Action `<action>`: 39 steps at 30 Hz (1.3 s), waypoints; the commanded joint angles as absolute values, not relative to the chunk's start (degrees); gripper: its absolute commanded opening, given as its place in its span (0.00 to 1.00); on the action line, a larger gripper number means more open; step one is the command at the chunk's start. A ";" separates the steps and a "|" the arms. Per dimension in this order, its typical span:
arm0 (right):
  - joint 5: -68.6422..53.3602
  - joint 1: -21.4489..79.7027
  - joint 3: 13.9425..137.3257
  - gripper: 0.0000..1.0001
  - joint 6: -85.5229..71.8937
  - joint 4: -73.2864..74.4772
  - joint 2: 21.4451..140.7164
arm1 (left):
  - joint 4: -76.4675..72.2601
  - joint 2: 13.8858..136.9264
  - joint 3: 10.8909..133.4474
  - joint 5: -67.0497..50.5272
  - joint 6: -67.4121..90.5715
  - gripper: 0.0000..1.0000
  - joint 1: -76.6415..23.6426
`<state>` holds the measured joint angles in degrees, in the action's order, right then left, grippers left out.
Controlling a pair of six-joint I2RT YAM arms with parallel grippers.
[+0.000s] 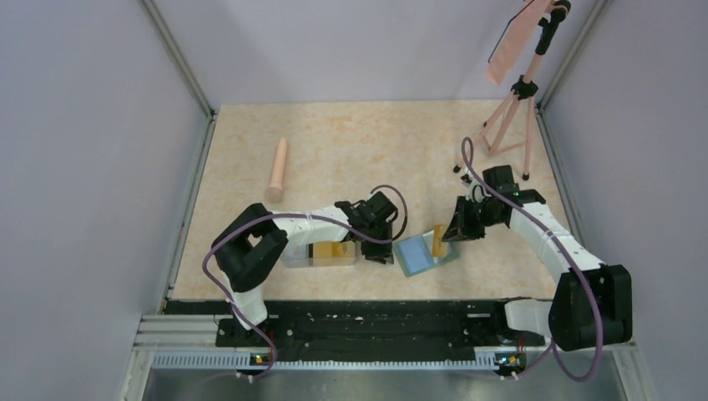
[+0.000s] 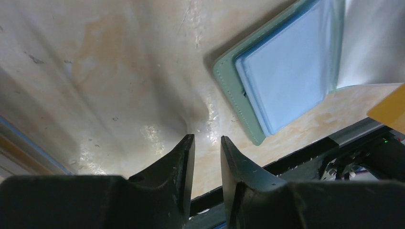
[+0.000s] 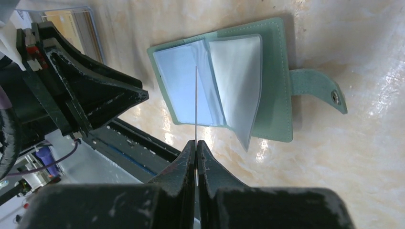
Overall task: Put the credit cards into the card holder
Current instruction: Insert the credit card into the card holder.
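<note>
The green card holder (image 1: 422,256) lies open on the table near the front edge, its pale blue pocket pages up. My right gripper (image 1: 448,233) is shut on a yellow-orange credit card (image 1: 437,241) and holds it on edge over the open pages. In the right wrist view the card (image 3: 196,102) shows edge-on between my shut fingers, above the holder (image 3: 276,71) with its snap tab (image 3: 317,88). My left gripper (image 1: 386,253) sits low just left of the holder, jaws slightly apart and empty. In the left wrist view (image 2: 207,139) the holder (image 2: 239,90) lies ahead to the right.
A clear plastic box (image 1: 321,253) with more yellow-orange cards lies under my left arm, left of the holder. A pink cylinder (image 1: 277,170) lies at the back left. A pink tripod stand (image 1: 511,113) stands at the back right. The black front rail (image 1: 367,313) is close.
</note>
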<state>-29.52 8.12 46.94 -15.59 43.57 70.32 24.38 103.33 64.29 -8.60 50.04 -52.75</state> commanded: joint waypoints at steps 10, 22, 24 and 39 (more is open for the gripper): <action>-29.59 11.25 45.18 0.00 -15.63 37.60 81.08 | 19.94 108.63 66.03 -12.64 50.89 0.31 -51.97; -33.40 15.77 44.67 0.00 -17.85 34.04 85.01 | 21.54 111.72 67.55 -11.36 48.94 0.31 -48.43; -34.06 16.93 45.33 0.00 -18.36 33.66 85.57 | 21.53 112.00 67.74 -11.49 48.68 0.31 -47.67; -20.39 16.99 55.53 0.00 -18.15 40.19 79.87 | 23.15 119.91 77.69 -13.95 46.70 0.31 -45.70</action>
<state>-27.05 17.45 52.36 -19.07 37.82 83.35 21.21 115.24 75.53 -17.39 49.12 -46.00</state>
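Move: The open card holder's middle lies about 11 cm to the right of the part-open left hand and 2 cm ahead, some 2 cm below it; the clear card box stands about 18 cm to that hand's left and 3 cm ahead. From the right hand, which holds the yellow card, the holder's middle is some 5 cm to the left, 1 cm back and 8 cm down, with its blue pocket 2 cm farther left. At the end the left hand's part-open fingers straddle the holder's left edge, having edged right beside it, then slid about 6 cm forward and slightly right. The right hand keeps its pinch on the card, sinks about 5 cm while drifting 5 cm left and tipping some 10 degrees, then comes back up 3 cm and forward nearly 4 cm, untipping. ##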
